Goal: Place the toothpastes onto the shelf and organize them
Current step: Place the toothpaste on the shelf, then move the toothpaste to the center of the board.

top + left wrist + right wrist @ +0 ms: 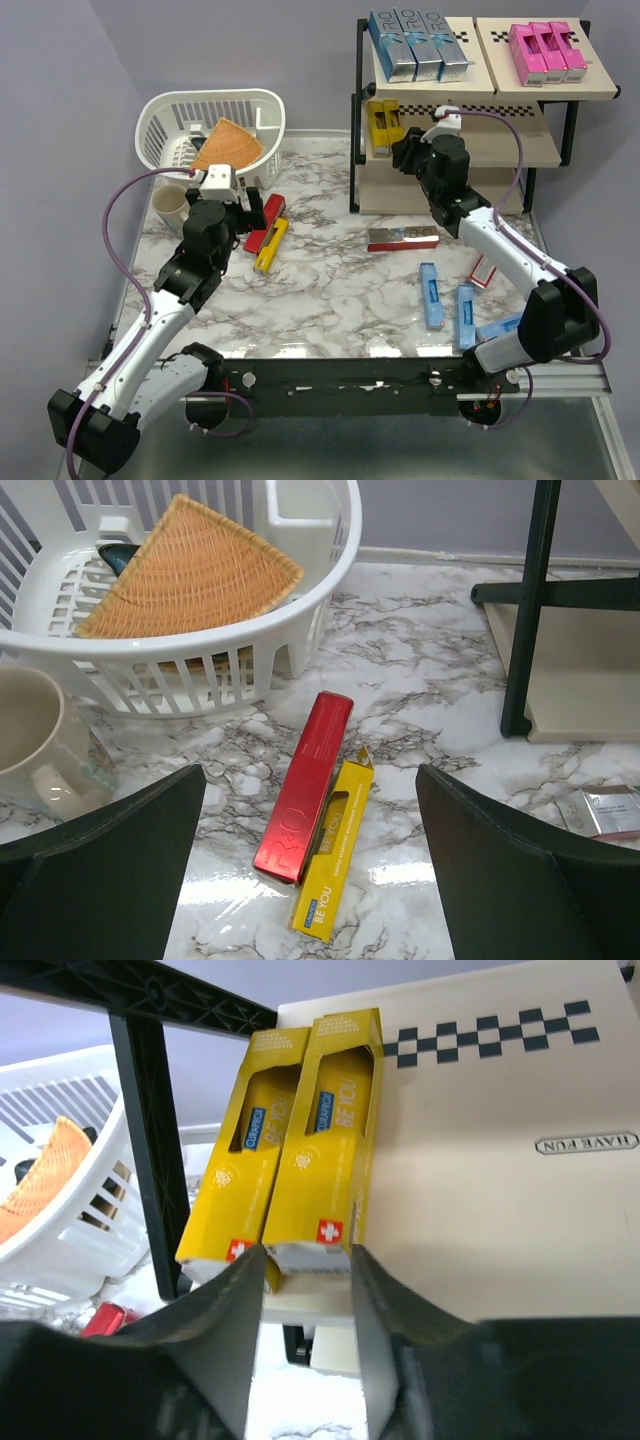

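Note:
The shelf (500, 150) stands at the back right, its beige middle panel (500, 1180) filling the right wrist view. Three silver-blue toothpastes (420, 45) and three pink ones (545, 52) lie on the top tier. Two yellow toothpastes (384, 125) lie side by side on the middle tier. My right gripper (400, 148) (305, 1255) is opening just in front of the near end of the right yellow carton (325, 1130). My left gripper (243, 215) (310, 770) hangs wide open above a red toothpaste (305, 785) and a yellow one (335, 860) on the table.
On the marble table lie a silver-and-red carton (402, 238), three light blue cartons (430, 295) (465, 315) and a red-and-white one (483, 270). A white basket (160, 125) with a wicker piece (228, 145) and a beige mug (170, 205) stand at the back left.

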Tool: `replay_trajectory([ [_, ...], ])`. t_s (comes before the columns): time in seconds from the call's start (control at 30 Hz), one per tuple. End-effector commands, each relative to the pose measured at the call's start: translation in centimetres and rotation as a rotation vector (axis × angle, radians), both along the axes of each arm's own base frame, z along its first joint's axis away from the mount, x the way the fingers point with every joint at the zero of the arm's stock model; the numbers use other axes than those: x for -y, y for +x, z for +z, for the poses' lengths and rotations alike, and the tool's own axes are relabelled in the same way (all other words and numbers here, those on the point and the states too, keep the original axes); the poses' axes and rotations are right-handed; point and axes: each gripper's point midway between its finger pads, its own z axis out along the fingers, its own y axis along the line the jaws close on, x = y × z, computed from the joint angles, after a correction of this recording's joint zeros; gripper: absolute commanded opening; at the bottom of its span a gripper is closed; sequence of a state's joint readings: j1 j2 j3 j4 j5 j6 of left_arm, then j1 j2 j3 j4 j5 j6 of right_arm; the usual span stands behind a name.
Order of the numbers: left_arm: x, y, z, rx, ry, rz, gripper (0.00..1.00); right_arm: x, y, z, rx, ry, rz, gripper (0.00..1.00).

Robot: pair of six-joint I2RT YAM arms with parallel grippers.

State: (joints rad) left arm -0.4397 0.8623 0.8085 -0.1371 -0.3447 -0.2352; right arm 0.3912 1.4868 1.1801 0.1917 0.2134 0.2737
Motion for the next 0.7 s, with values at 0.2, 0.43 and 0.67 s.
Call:
replay_trajectory([
  [0.2, 2.2, 1.2, -2.8, -0.102, -0.002, -0.076, 0.99, 1.2, -7.3, 1.8, 0.026, 0.056, 0.092, 0.67],
  [0.43, 3.9, 2.1, -8.6, -0.312, 0.019, -0.112, 0.99, 0.8, -13.1, -1.9, -0.015, 0.077, 0.226, 0.89],
  [0.67, 3.7, 0.9, -14.8, -0.589, 0.072, -0.059, 0.99, 1.2, -16.3, -4.8, -0.034, 0.080, 0.271, 0.95],
])
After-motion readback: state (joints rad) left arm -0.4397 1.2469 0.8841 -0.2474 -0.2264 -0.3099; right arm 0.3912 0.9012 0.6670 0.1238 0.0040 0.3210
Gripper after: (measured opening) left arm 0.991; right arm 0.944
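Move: The loose yellow toothpaste on the table lies about 6 cm ahead of the left hand, 5 cm to its right and 25 cm below; the red toothpaste beside it is some 2 cm left of it and 5 cm farther out. The right-hand yellow toothpaste on the middle shelf has its middle roughly 7 cm straight ahead of the right hand at its height, its twin 4 cm left of that; the silver-red box lies about 8 cm back, 3 cm right, 27 cm down. The shelved yellow toothpaste is left behind as the right hand's fingertips come free of its near end and back out about 14 cm, rising a little before sinking, spreading from half to wide open and turning slightly counter-clockwise. Down towards the loose yellow toothpaste goes the left hand, sinking some 12 cm with a drift right and forward, its wide-open fingers tipping downward. ##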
